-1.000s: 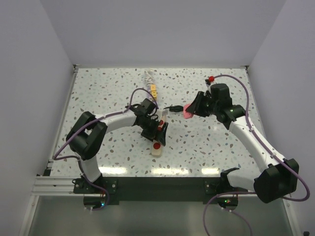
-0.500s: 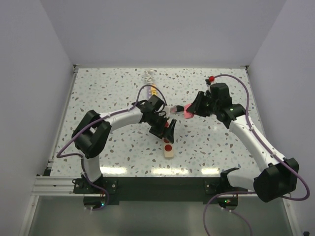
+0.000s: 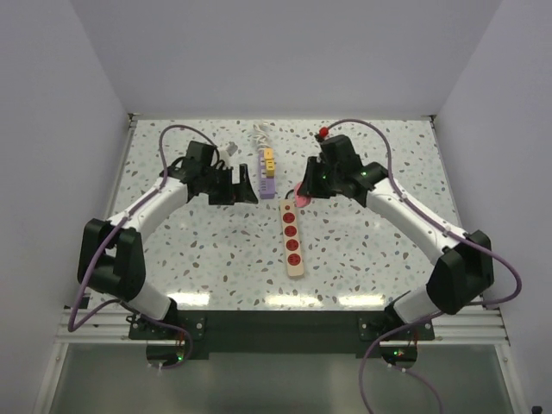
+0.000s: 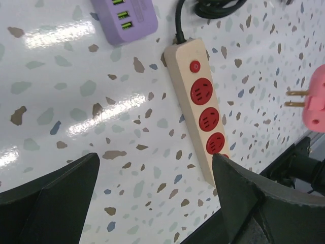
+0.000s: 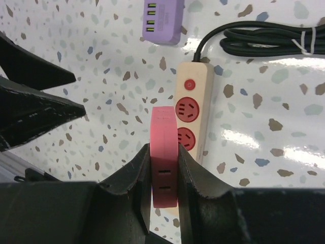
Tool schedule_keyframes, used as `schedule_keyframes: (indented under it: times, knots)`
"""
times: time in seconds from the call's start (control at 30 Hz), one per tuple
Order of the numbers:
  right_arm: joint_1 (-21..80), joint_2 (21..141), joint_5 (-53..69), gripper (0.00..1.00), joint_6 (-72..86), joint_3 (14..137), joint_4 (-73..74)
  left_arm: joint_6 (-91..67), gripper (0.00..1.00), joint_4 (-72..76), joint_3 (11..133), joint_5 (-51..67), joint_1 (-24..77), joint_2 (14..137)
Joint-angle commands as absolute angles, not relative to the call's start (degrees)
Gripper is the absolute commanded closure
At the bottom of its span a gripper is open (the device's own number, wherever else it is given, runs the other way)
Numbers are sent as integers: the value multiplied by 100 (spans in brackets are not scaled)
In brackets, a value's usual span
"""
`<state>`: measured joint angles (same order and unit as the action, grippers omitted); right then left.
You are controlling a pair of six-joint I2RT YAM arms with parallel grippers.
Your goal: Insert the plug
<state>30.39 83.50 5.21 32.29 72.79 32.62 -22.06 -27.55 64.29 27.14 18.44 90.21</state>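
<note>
A beige power strip (image 3: pixel 293 240) with red sockets lies lengthwise mid-table, its cord end pointing away from the arm bases. My right gripper (image 3: pixel 308 185) is shut on the pink plug (image 3: pixel 302 192) and holds it high above the strip's far end. In the right wrist view the plug (image 5: pixel 164 147) stands edge-on between the fingers (image 5: pixel 189 170), over the strip (image 5: pixel 192 96) near its upper sockets. My left gripper (image 3: pixel 245 186) is open and holds nothing, to the left of the strip. Its wrist view shows the strip (image 4: pixel 202 104) and the plug's brass prongs (image 4: pixel 295 98).
A purple USB charger (image 3: pixel 268 172) lies just beyond the strip, seen also in the wrist views (image 4: pixel 125 15) (image 5: pixel 163 19). The strip's black cord (image 5: pixel 264 38) is coiled beside it. A white bundle (image 3: pixel 260 134) sits at the table's far edge.
My left gripper has let go of the strip and drawn back to the upper left. The strip now lies straight mid-table. My right gripper has carried the plug left, over the strip's far end.
</note>
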Motion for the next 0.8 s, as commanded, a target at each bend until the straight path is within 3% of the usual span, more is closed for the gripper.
schedule_keyframes:
  times: [0.0, 0.27, 0.77]
  knots:
    - [3357, 8709, 141, 100, 3155, 7716, 3340, -2487, 2, -2549, 6320, 2364, 1583, 8816]
    - [3972, 9878, -342, 100, 2988, 8367, 3770, -2496, 0, -2434, 6372, 2356, 1310, 8648]
    - [4017, 10397, -896, 100, 3059, 8507, 4017, -2356, 0, -2452, 6319, 2558, 1195, 8789]
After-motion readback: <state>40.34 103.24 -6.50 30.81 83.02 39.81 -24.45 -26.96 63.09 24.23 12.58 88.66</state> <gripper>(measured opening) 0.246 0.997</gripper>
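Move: The right hand holds the pink plug; the second socket from the cord end of the beige strip lies roughly level with it, about 4 cm left and 16 cm below. From the same hand, the purple strip is some 15 cm ahead and 10 cm left, and the coiled cord about 11 cm ahead and 1 cm right. From the empty left hand, that socket is about 12 cm right, 1 cm back and 9 cm down. The right hand lowers the plug some 9 cm and leftward towards the sockets, tilting steeper; left withdraws. ##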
